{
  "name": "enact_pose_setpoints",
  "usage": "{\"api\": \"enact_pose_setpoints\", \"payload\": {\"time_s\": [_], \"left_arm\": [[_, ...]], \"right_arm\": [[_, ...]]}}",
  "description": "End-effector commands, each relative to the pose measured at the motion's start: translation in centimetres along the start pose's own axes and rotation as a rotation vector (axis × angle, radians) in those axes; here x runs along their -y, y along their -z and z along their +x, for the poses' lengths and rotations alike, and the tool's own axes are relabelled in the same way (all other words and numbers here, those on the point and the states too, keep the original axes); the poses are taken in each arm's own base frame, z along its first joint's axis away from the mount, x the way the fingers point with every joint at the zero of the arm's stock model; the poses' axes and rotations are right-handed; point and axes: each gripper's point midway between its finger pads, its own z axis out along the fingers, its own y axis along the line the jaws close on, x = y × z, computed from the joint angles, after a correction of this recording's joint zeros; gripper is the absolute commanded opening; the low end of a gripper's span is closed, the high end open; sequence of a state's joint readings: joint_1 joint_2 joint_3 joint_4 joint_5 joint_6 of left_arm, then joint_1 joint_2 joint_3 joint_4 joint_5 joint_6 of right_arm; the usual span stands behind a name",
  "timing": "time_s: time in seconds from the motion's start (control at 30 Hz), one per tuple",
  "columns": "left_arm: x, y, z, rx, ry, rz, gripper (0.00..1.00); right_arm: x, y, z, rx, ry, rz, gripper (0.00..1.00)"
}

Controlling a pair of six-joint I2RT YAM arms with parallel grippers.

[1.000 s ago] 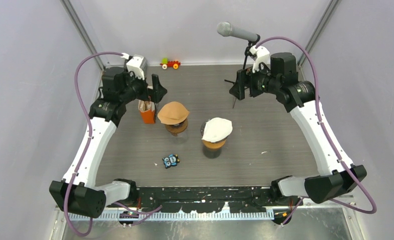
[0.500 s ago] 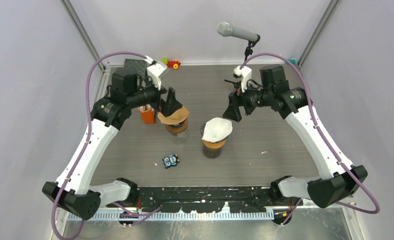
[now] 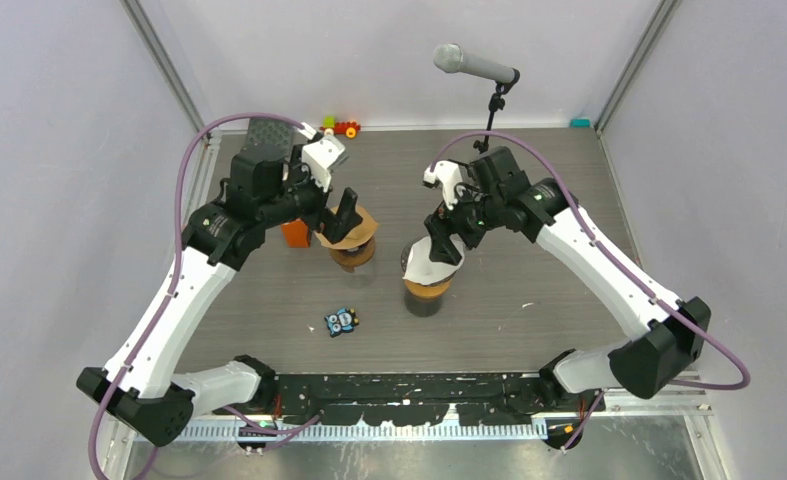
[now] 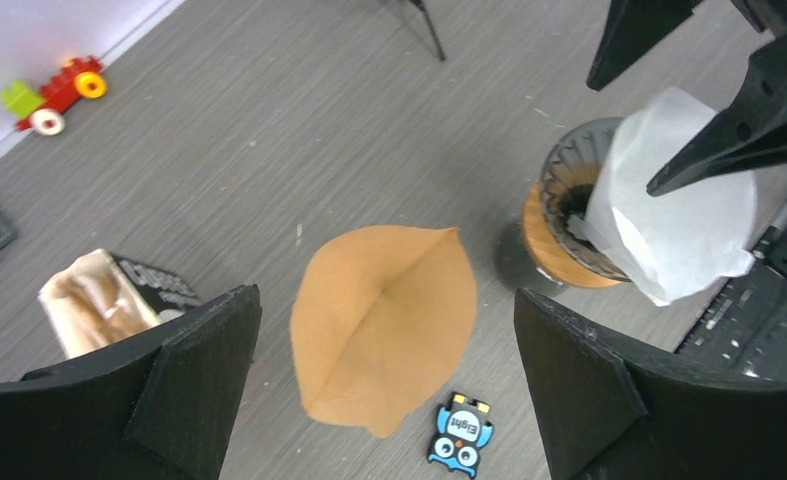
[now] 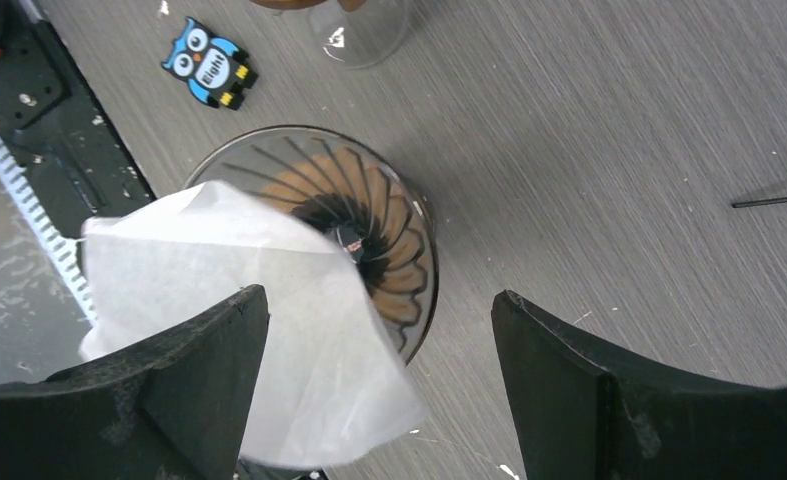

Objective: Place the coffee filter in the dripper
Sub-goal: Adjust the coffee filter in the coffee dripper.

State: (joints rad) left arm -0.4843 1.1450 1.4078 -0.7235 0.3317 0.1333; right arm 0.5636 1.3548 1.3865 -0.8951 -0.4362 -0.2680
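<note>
A brown coffee filter [image 3: 359, 232] lies spread like a cap on the left dripper [image 3: 354, 256], hiding its cone. My left gripper [image 3: 344, 214] hovers open right above it; the left wrist view has the brown filter [image 4: 384, 325] below and between the wide fingers [image 4: 139, 390]. A white coffee filter [image 3: 429, 262] sits tilted on the right dripper [image 3: 426, 291], hanging over its rim. My right gripper [image 3: 446, 236] is open just above it. The right wrist view shows the white filter [image 5: 229, 300] covering half of the ribbed dripper [image 5: 384, 235], close to the left finger [image 5: 169, 390].
An orange box of filters [image 3: 294, 233] stands left of the brown filter. An owl card [image 3: 341, 321] lies in front of the drippers. A microphone [image 3: 474, 65] on a stand and a toy car [image 3: 341, 127] are at the back.
Both arms have swung inward over the two drippers, the right one also coming down. Both grippers stayed open; the filters have not moved.
</note>
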Motion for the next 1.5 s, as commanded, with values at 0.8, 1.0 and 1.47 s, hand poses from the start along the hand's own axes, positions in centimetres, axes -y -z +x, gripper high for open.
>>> {"api": "enact_pose_setpoints", "payload": {"time_s": [0.8, 1.0, 1.47], "left_arm": [[-4.1, 2.6, -1.7, 0.063, -0.003, -0.272, 1.0], [-4.2, 2.6, -1.6, 0.062, -0.003, -0.273, 1.0], [-4.2, 2.4, -1.4, 0.058, -0.003, -0.273, 1.0]], "right_arm": [[1.6, -4.8, 0.4, -0.103, 0.113, 0.103, 0.86], [1.9, -5.1, 1.6, -0.129, 0.115, 0.12, 0.86], [2.4, -6.0, 2.9, -0.157, 0.127, 0.155, 0.86]]}}
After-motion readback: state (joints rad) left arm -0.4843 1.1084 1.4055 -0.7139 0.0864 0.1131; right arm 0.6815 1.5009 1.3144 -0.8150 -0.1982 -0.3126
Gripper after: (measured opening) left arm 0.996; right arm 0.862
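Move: The white filter lies loosely on the grey dripper, its middle about 4 cm back of the right hand, level with it sideways and some 5 cm lower; the dripper's middle is 2 cm back, 1 cm left and 8 cm below. The brown filter stands about 17 cm left and 3 cm ahead of the right hand, the owl some 19 cm left and 7 cm back, down on the table. From the left hand the white filter is about 17 cm right, 4 cm back and 15 cm below. The right hand sinks about 7 cm in two steps with its fingers kept wide, edging left and then back right with a slight forward drift, and tips some 15 degrees to point more steeply down, so that its base-side finger comes down into the white filter against the paper while the other finger stays out by the dripper's forward rim. The left hand, open and empty, first draws off about 4 cm to the left and a little forward, turning slightly counter-clockwise, then holds still above the brown filter. ##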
